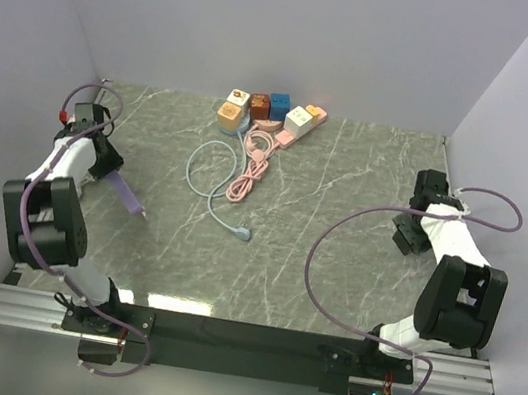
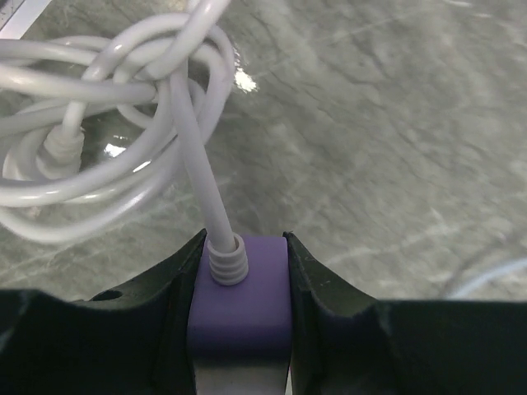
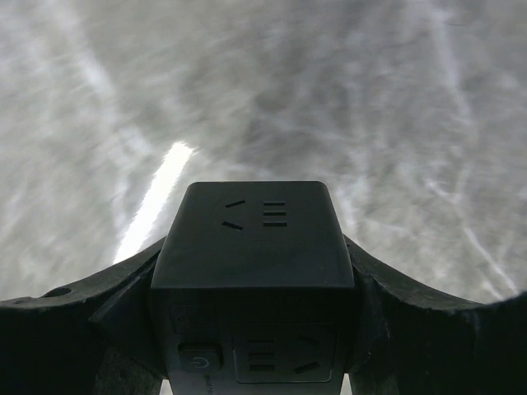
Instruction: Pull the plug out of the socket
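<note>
A purple power strip (image 2: 243,300) with a ribbed white strain relief sits between my left gripper's black fingers (image 2: 317,284), and the left gripper (image 2: 244,247) is shut on it. Its white cable (image 2: 193,140) runs up into a loose coil on the table. From above, the power strip (image 1: 128,196) shows as a purple piece below the left gripper (image 1: 111,170) at the table's left side. A black cube socket (image 3: 255,234) with empty slots is clamped in my right gripper (image 3: 253,251). That gripper (image 1: 406,232) is at the far right, well apart from the power strip.
Several coloured cube sockets and a pink power strip (image 1: 302,123) are clustered at the back centre. A light blue cable (image 1: 209,173) and a pink cable (image 1: 251,170) trail from them toward the middle. White walls close the table on the left, back and right.
</note>
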Robot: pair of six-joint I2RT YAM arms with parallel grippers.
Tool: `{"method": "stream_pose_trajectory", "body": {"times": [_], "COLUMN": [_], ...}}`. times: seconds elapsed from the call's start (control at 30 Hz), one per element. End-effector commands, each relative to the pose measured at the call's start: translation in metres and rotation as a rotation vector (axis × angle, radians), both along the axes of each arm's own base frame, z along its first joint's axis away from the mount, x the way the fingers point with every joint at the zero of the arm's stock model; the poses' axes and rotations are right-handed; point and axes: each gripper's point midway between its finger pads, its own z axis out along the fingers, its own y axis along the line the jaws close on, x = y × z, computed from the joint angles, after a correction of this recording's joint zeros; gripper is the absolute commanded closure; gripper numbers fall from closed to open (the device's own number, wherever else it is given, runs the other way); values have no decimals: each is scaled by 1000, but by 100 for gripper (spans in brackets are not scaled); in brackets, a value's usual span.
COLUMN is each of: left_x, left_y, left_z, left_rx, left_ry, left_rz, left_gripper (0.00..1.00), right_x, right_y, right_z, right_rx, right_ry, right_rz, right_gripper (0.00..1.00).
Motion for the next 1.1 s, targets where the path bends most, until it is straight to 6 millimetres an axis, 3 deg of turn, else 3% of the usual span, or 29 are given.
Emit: {"method": "stream_pose_trajectory", "body": {"times": [0.0,0.1,0.27,0.37,0.47,0.5,0.57,0.6,0.73,0.87,0.93,1.07], "left_x": [20,20,19,19,22,22,23,24,23,23,23,22], "left_y": [21,28,27,26,24,24,23,22,21,18,17,9], "left_z": [9,-3,-28,-33,-31,-29,-23,-21,-8,11,24,59], "left_rx": [58,58,23,17,-1,-5,-8,-8,-9,-15,-13,-25], "left_ry": [-32,-4,62,73,67,62,48,40,14,-25,-49,-128], "left_rz": [54,79,78,76,65,63,57,56,56,53,53,38], "left_gripper": [100,99,99,92,71,59,48,37,24,16,3,1], "right_x": [-19,-31,-42,-51,-53,-55,-54,-56,-59,-55,-49,-41], "right_y": [-31,-44,-55,-63,-67,-66,-66,-65,-64,-65,-64,-62], "right_z": [-1,-3,-12,-21,-30,-32,-36,-37,-37,-19,-2,29], "right_rx": [-101,-143,-159,-172,-146,-141,-123,-119,-115,-121,-113,-104], "right_ry": [37,61,101,148,166,175,175,180,205,163,96,20], "right_rz": [-152,-209,-271,-316,-328,-324,-321,-321,-328,-330,-325,-311], "right_gripper": [100,100,90,85,85,85,81,64,29,17,11,8]}}
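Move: The left hand holds the purple socket strip by its cable end, with its place on the table about 1 cm ahead, 2 cm to the left and 6 cm below. The white cable coil lies roughly 8 cm to this hand's left, level with it, and the grey cable loop about 28 cm to its right and 4 cm ahead. The right hand holds the black cube plug, bound for bare table some 6 cm back, 6 cm to its right and 7 cm below. The left hand sinks about 4.5 cm with a small drift to the left, setting the purple socket strip down beside the white coil, then spreads its fingers wide to let go and lifts nearly 5 cm straight up off it. Meanwhile the right hand, with the already separated black cube plug, draws back and to the right about 6 cm each way while sinking some 4 cm and turning about 15 degrees clockwise, pauses low over the bare table, opens a little later than the left to release the cube, and starts rising about 3 cm clear. ##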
